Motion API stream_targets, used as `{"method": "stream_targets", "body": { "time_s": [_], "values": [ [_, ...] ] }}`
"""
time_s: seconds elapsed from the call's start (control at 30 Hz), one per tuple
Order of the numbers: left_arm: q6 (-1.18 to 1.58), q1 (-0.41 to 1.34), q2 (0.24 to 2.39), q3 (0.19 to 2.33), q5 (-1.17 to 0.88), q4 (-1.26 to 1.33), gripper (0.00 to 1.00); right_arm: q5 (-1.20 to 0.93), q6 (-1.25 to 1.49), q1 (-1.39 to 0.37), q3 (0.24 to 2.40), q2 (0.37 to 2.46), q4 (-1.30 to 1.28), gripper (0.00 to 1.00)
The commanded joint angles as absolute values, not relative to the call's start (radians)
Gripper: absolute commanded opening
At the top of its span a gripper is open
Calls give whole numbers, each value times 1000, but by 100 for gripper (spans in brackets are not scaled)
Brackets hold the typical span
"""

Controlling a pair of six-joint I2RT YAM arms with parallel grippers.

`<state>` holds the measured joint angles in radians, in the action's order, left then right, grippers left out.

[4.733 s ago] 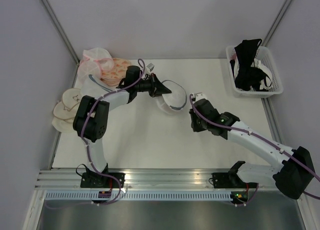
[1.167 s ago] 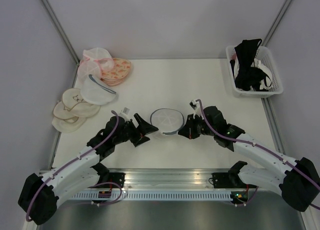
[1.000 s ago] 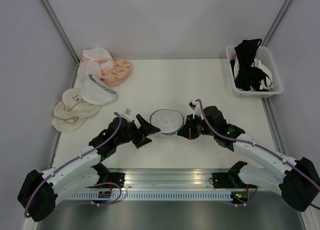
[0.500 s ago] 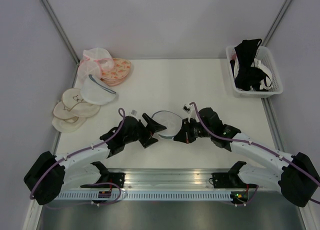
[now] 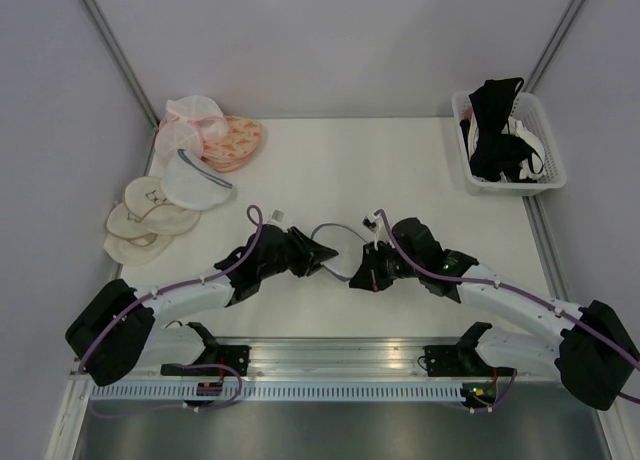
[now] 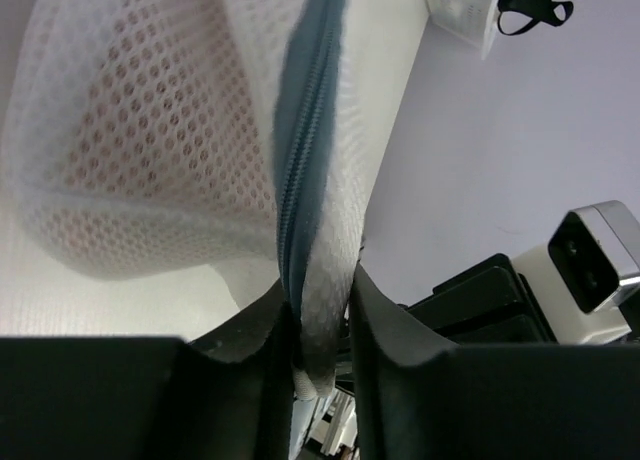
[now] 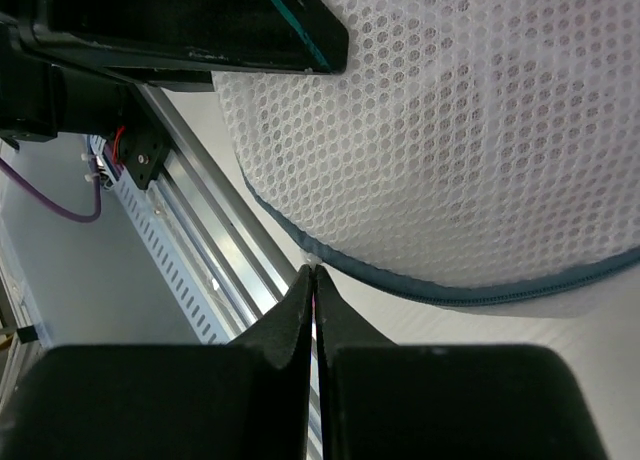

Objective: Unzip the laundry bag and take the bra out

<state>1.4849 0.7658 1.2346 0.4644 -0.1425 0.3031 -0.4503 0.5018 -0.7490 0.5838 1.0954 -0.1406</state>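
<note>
The laundry bag [image 5: 338,242], a white mesh dome with a grey-blue zipper rim, sits tilted between both grippers near the table's front middle. My left gripper [image 5: 320,252] is closing on its left edge; in the left wrist view the mesh and zipper rim [image 6: 300,170] run down between the fingers [image 6: 380,320]. My right gripper [image 5: 358,277] is shut at the bag's right side. Its tips [image 7: 313,271] pinch a small pale zipper pull at the rim [image 7: 450,288]. The bra is hidden inside; only a pinkish tint [image 6: 150,100] shows through the mesh.
A white basket [image 5: 548,180] of black bras stands at the back right. At the left lie a pink mesh pouch [image 5: 188,120], an orange patterned bra [image 5: 238,140], another white mesh pouch [image 5: 195,185] and cream cups [image 5: 140,220]. A metal rail [image 5: 330,355] lines the near edge.
My left gripper has moved toward the front and is closing on the bag's left edge. The bag has tipped up between the grippers. The right gripper has closed at the rim.
</note>
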Motion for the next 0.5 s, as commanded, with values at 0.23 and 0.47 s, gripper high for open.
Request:
{"method": "stream_targets", "body": {
  "time_s": [0.23, 0.47],
  "values": [
    [1467, 747, 1221, 456, -172, 382, 2, -218, 420, -753, 702, 1111, -402, 0],
    [1361, 651, 1317, 479, -331, 415, 2, -42, 411, -755, 744, 1091, -544, 0]
  ]
}}
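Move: Between the left fingers, still part open, lies the laundry bag's zipped edge; the laundry bag's middle is level with that hand's tips, about 2 cm to the right and 4 cm below. The right fingers are already shut on the zipper pull, and the edge at the left hand lies from them some 5 cm ahead and 4 cm to the left. The laundry bag's right rim curves away about 6 cm ahead of the right hand and 4 cm to its right. Clamping the zipped edge, the left fingers close and hold almost in place, rising about 1 cm and sinking back. The right hand keeps its pinch on the zipper pull and, speeding up, draws it about 4 cm to the right and some 2 cm forward, away from the left hand, sinking slightly as the fingers tip about 15 degrees further down and swing a little clockwise. ##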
